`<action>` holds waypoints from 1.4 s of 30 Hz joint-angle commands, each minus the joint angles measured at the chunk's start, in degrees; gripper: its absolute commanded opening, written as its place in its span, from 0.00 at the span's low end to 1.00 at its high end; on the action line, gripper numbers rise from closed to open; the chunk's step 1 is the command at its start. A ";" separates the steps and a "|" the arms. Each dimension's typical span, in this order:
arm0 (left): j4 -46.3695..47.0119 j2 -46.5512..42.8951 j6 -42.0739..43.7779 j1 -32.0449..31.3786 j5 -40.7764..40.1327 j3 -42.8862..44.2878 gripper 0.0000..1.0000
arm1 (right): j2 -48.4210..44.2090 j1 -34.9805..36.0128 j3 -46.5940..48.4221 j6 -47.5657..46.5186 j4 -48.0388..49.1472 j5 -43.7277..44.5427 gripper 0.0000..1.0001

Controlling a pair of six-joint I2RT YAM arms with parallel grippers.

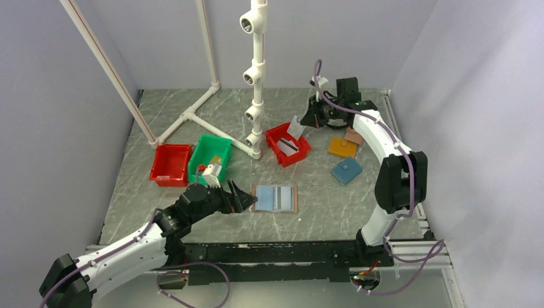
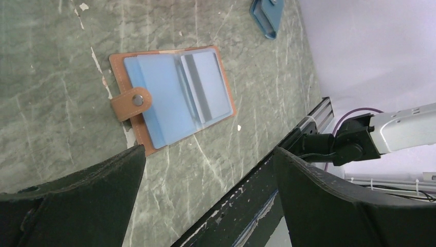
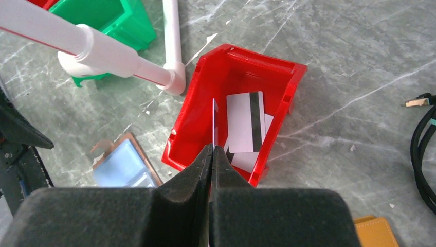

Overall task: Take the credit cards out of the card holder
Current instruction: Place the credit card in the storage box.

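Note:
The card holder (image 1: 276, 198) lies open and flat on the table, light blue lining up, snap tab (image 2: 131, 103) to one side. My left gripper (image 1: 240, 197) stands open just left of it, with nothing between its fingers (image 2: 208, 152). My right gripper (image 3: 212, 149) is shut on a thin grey-white credit card (image 3: 213, 121), seen edge-on, held upright over the small red bin (image 3: 195, 113). In the top view this card (image 1: 295, 126) hangs over that bin's rim. Two more credit cards (image 3: 246, 123) lie inside the bin, the upper one showing a black stripe.
A second red bin (image 1: 170, 164) and a green bin (image 1: 210, 157) sit at the left. A white pipe frame (image 1: 256, 77) rises behind them. An orange wallet (image 1: 342, 147), a teal-blue wallet (image 1: 346, 171) and a brown wallet (image 1: 354, 136) lie at the right.

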 commanded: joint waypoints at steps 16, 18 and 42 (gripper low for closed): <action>-2.76 0.05 2.44 0.30 -0.36 3.57 0.99 | 9.54 4.38 8.59 -4.68 -8.75 1.46 0.00; -2.92 -0.20 2.59 0.34 -0.15 3.57 0.99 | 10.54 4.50 9.51 -5.12 -9.88 1.21 0.03; 2.72 9.46 1.50 0.23 5.16 6.81 0.98 | -27.14 4.79 -23.14 -22.63 -0.09 -8.52 0.59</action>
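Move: Just below and to the left of the right hand, whose shut fingers already hold the credit card, is the red storage box: its middle some 4 cm left, about 1 cm back and roughly 12 cm down. The yellow card holder lies about 15 cm right and 1 cm ahead of the hand, the open card holder about 18 cm back and 8 cm left. From the idle left hand, the red box is roughly 23 cm ahead and 13 cm right. Lowering the card into the red storage box, the right hand sinks about 6 cm while easing some 3 cm left, tipping slightly down, and opens its fingers to let go of it. It then shifts a little forward and right, rises clear and swings back quickly, some 10 cm towards its base and the open card holder, with the fingers opening to about half. ##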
